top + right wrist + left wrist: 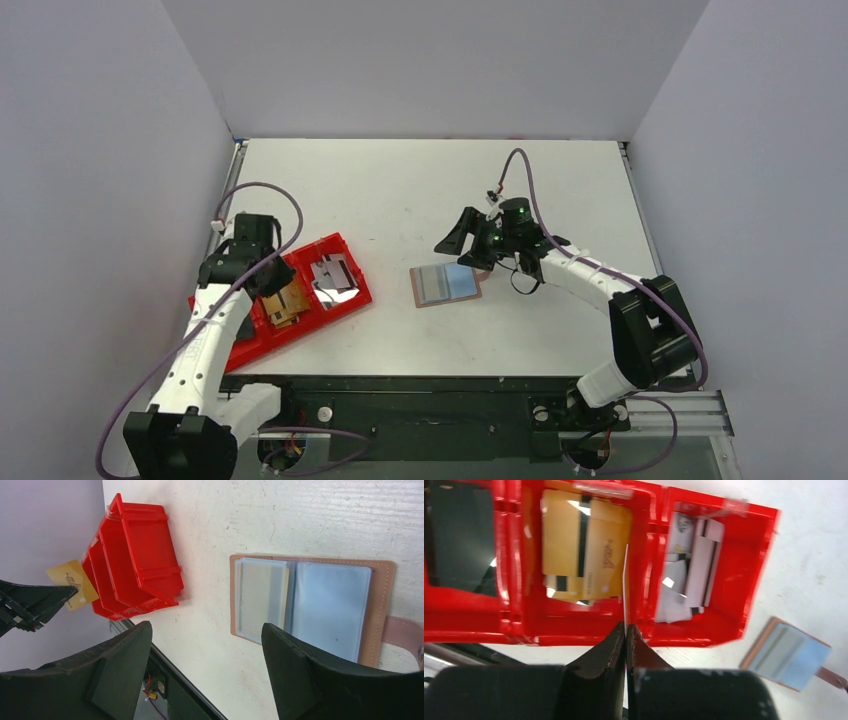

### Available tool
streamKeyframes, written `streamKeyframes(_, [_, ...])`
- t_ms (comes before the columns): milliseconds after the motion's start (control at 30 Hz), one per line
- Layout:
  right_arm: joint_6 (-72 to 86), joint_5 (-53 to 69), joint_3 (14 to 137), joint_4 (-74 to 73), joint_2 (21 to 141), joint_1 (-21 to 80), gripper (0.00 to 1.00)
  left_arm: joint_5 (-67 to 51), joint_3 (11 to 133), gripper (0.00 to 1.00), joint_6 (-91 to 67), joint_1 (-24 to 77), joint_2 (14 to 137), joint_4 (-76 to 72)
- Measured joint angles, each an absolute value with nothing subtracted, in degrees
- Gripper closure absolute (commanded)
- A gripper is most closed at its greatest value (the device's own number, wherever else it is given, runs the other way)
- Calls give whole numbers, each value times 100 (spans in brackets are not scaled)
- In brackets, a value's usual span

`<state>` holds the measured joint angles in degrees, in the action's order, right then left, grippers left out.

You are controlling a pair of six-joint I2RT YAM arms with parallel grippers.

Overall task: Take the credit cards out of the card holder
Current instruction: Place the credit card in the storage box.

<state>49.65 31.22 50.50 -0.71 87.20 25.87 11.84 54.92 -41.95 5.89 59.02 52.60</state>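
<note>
The tan card holder [447, 284] lies open and flat on the table, its pale blue inside facing up [330, 605] and its snap tab [402, 632] to one side. One sleeve shows a pale card [262, 597] inside it. My right gripper [205, 627] hovers open well above the table by the holder's far edge, holding nothing. My left gripper [626, 627] is shut on a thin gold credit card [72, 585], seen edge-on [625, 585], over the red tray [345, 300].
The red tray [724, 625] has three compartments: a black item [459, 535] in one, gold cards [584, 545] in the middle, silver-white cards [691, 565] in the third. Grey walls enclose the table; a black rail runs along its near edge.
</note>
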Motion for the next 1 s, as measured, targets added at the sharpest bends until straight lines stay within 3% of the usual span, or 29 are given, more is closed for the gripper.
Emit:
streamKeyframes(267, [4836, 3148, 4934, -97, 8718, 2497, 24, 1190, 5000, 100, -3972, -239, 6309, 5179])
streamKeyframes(633, [4733, 3201, 4827, -97, 8613, 2353, 24, 425, 4963, 100, -3686, -572, 7319, 4431])
streamKeyframes(700, [4718, 3208, 4799, -99, 8591, 2327, 24, 301, 4960, 96, -3638, -626, 7443, 4346])
streamKeyframes(800, [4709, 3216, 4775, -99, 8569, 2320, 24, 183, 4960, 75, -3544, -729, 7542, 4289])
streamKeyframes(867, [4707, 3216, 4775, -99, 8569, 2316, 24, 163, 4960, 66, -3498, -770, 7542, 4289])
streamKeyframes(1000, [4687, 3214, 4775, -102, 8569, 2318, 24, 220, 4965, 59, -3448, -788, 7470, 4344])
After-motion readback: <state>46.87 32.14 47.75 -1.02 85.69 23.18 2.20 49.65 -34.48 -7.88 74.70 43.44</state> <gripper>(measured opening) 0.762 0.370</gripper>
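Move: Inside the red storage box, the gold cards in the middle compartment lie about 13 cm below the left hand, some 2 cm ahead and 4 cm to its left; that hand still holds a gold card. The white cards' compartment is roughly 7 cm ahead and 5 cm right of the hand, the dark cards' about 4 cm back and 14 cm left. From the right hand, the gold cards are some 36 cm left, 3 cm back and 11 cm below. Lowering the held gold card into the storage box's middle compartment, the left hand sinks about 8 cm, first swinging some 4 cm left and slightly back, then easing forward about 3 cm while its fingers tip some 13 degrees steeper. Near the bottom it stops and the fingers open about a third, letting go of the card. The empty right hand drifts 2 cm right, fingers wide open. ##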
